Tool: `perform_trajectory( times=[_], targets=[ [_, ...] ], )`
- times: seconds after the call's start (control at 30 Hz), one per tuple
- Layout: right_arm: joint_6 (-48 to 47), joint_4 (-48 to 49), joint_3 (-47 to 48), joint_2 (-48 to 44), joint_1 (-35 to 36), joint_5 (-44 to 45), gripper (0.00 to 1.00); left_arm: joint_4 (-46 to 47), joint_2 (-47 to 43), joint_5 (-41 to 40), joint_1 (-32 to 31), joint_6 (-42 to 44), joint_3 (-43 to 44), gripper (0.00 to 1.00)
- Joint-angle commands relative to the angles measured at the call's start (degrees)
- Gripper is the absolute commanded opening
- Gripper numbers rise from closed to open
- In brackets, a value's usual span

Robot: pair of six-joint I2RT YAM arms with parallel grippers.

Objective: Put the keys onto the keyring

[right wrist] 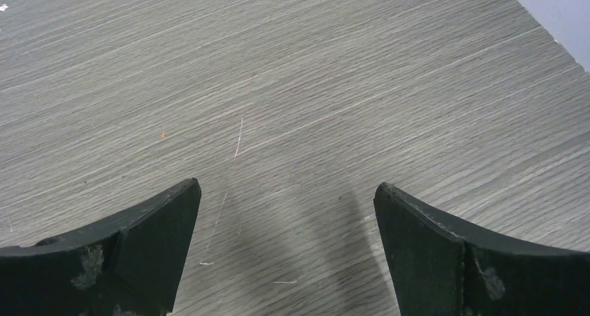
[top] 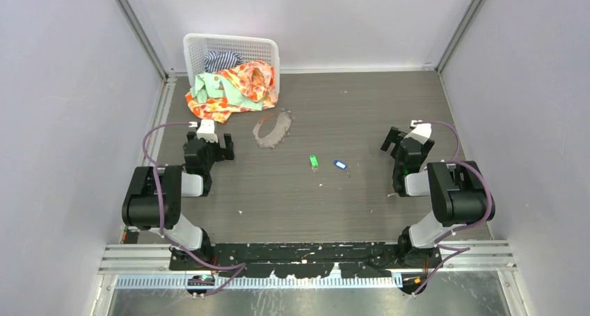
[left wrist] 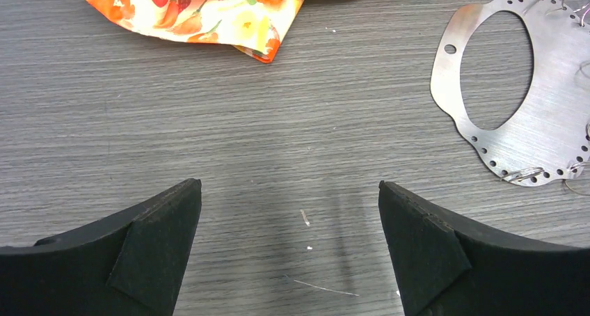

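Observation:
The green-headed key (top: 314, 161) and the blue-headed key (top: 339, 164) lie side by side on the table's middle. The keyring (top: 272, 129) lies flat behind them, left of centre; in the left wrist view it shows as a flat silvery plate ring (left wrist: 549, 114) with holes and thin wire loops along its rim. My left gripper (top: 207, 139) is open and empty, to the left of the keyring; its fingers (left wrist: 156, 239) hang over bare table. My right gripper (top: 408, 139) is open and empty at the right, well away from the keys, fingers (right wrist: 431, 239) over bare table.
A white basket (top: 229, 55) stands upright at the back left with floral orange cloth (top: 233, 90) spilling onto the table; the cloth's edge shows in the left wrist view (left wrist: 209, 13). Grey walls enclose the table on three sides. Small crumbs and wire scraps dot the surface.

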Motion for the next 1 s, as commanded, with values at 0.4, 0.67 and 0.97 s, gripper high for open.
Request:
perform_trajectory(
  times=[0.4, 0.67, 0.97],
  targets=[
    [3.0, 0.4, -0.2, -4.0, -0.1, 6.2, 1.0, -28.3, -8.1, 1.2, 0.0, 1.0, 13.8, 1.0],
    [18.0, -31.2, 11.0, -20.6, 4.1, 14.5, 1.0, -65.2, -2.6, 13.3, -6.9, 12.7, 38.9, 1.0],
    [27.7, -43.9, 19.9, -23.5, 4.3, -4.7, 1.0, -76.4, 13.1, 12.8, -16.8, 22.3, 59.6, 0.96]
  ],
)
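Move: The keyring, the flat metal ring with small wire loops, lies about 16 cm to the right of the left hand, 7 cm farther out and some 7 cm below. The cloth pile is roughly 17 cm ahead and 3 cm right of that hand; the green key tag is about 29 cm right and 5 cm back. From the right hand, the keyring is some 42 cm left and 8 cm ahead, the blue key tag about 21 cm left and 4 cm back, both low on the table. Towards the keyring comes the left hand, open and empty: it lifts about 11 cm while reaching forward some 5 cm, then swings 14 cm right and starts to sink, turning clockwise and tipping its fingers down. The right hand, also wide open, rises some 14 cm off the table, drifting slightly left late on, and rolls its left side up. ##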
